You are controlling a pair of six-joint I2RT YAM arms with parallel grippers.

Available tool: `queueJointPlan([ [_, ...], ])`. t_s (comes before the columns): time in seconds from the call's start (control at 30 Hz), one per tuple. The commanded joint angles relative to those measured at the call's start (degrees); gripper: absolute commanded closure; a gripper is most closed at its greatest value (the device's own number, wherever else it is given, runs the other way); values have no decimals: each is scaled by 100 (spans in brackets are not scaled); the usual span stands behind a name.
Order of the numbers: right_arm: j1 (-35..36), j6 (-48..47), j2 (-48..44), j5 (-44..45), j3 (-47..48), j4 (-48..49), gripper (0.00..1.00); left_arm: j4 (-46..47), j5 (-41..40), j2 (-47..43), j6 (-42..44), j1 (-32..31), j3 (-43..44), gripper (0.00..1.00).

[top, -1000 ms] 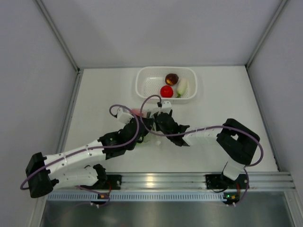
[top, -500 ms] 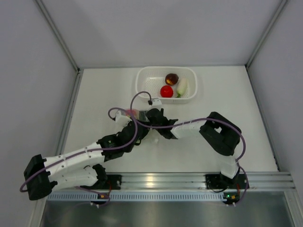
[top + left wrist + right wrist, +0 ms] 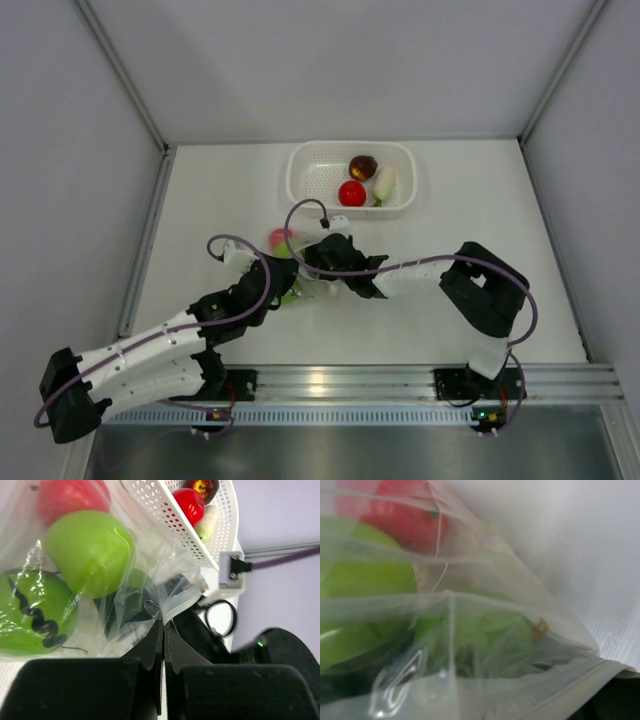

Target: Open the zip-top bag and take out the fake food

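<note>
The zip-top bag (image 3: 297, 272) hangs stretched between my two grippers at the table's middle. It holds fake food: two green balls (image 3: 87, 550) and a red ball (image 3: 70, 497), which shows at its far-left end in the top view (image 3: 278, 238). My left gripper (image 3: 283, 283) is shut on the bag's edge; in the left wrist view (image 3: 163, 622) its jaws are pinched on the film. My right gripper (image 3: 318, 258) is at the bag's right edge. The bag (image 3: 470, 630) fills the right wrist view, its zip strip along the bottom, hiding the fingers.
The white perforated basket (image 3: 296, 185) stands at the back middle, holding a red ball (image 3: 352, 193), a dark maroon piece (image 3: 363, 165) and a white elongated piece (image 3: 385, 182). Its wall (image 3: 170, 525) is just beyond the bag. Grey walls enclose three sides.
My left arm has drawn back toward the lower left. My right gripper has barely moved sideways. The bag has shifted left and the red ball still shows.
</note>
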Motion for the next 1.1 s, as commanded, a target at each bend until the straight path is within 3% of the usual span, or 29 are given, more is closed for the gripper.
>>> queueJointPlan([
  [0.0,-14,-353,-984,-114,-120,-39,52,-47,-191,44,199,121,5,100],
  [0.2,30,-784,-2092,-818,-533,-109,52,-38,-85,203,393,297,101,100],
  [0.37,30,-1092,-2629,-1081,-296,-917,52,-38,-68,264,648,315,251,100],
  [0.53,-39,-1365,-3306,-819,-95,-1594,52,-73,-191,150,727,332,251,100],
  [0.67,-652,-1426,-3474,-414,221,-2025,51,-187,-244,-25,727,376,233,100],
  [0.87,-2014,-1663,-2246,-168,1565,-2885,50,-249,-226,-307,797,385,251,100],
  [1.07,-2562,-1988,-365,-484,3401,-3440,48,-336,-252,-570,920,385,339,100],
])
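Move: The right hand, low in the bag with the green pepper already between its fingers, has the white basket's middle about 23 cm ahead and 11 cm to its right, roughly level with it. In the basket the tomato sits some 20 cm ahead and 12 cm right, the white eggplant about 22 cm ahead and 20 cm right. The bagged red apple is some 7 cm ahead and 7 cm left. From the left hand, the basket lies about 29 cm ahead, 10 cm right and 14 cm below. Keeping its grip on the green pepper, the right hand first draws it up and slightly back out of the bag, climbing about 14 cm, then swings forward some 20 cm and to the right to bring it high to the basket's near side, turning clockwise about 25 degrees on the way and just starting to sink. Meanwhile the left hand keeps its pinch on the bag's edge, easing about 3 cm left and dipping slightly before it rises again. ##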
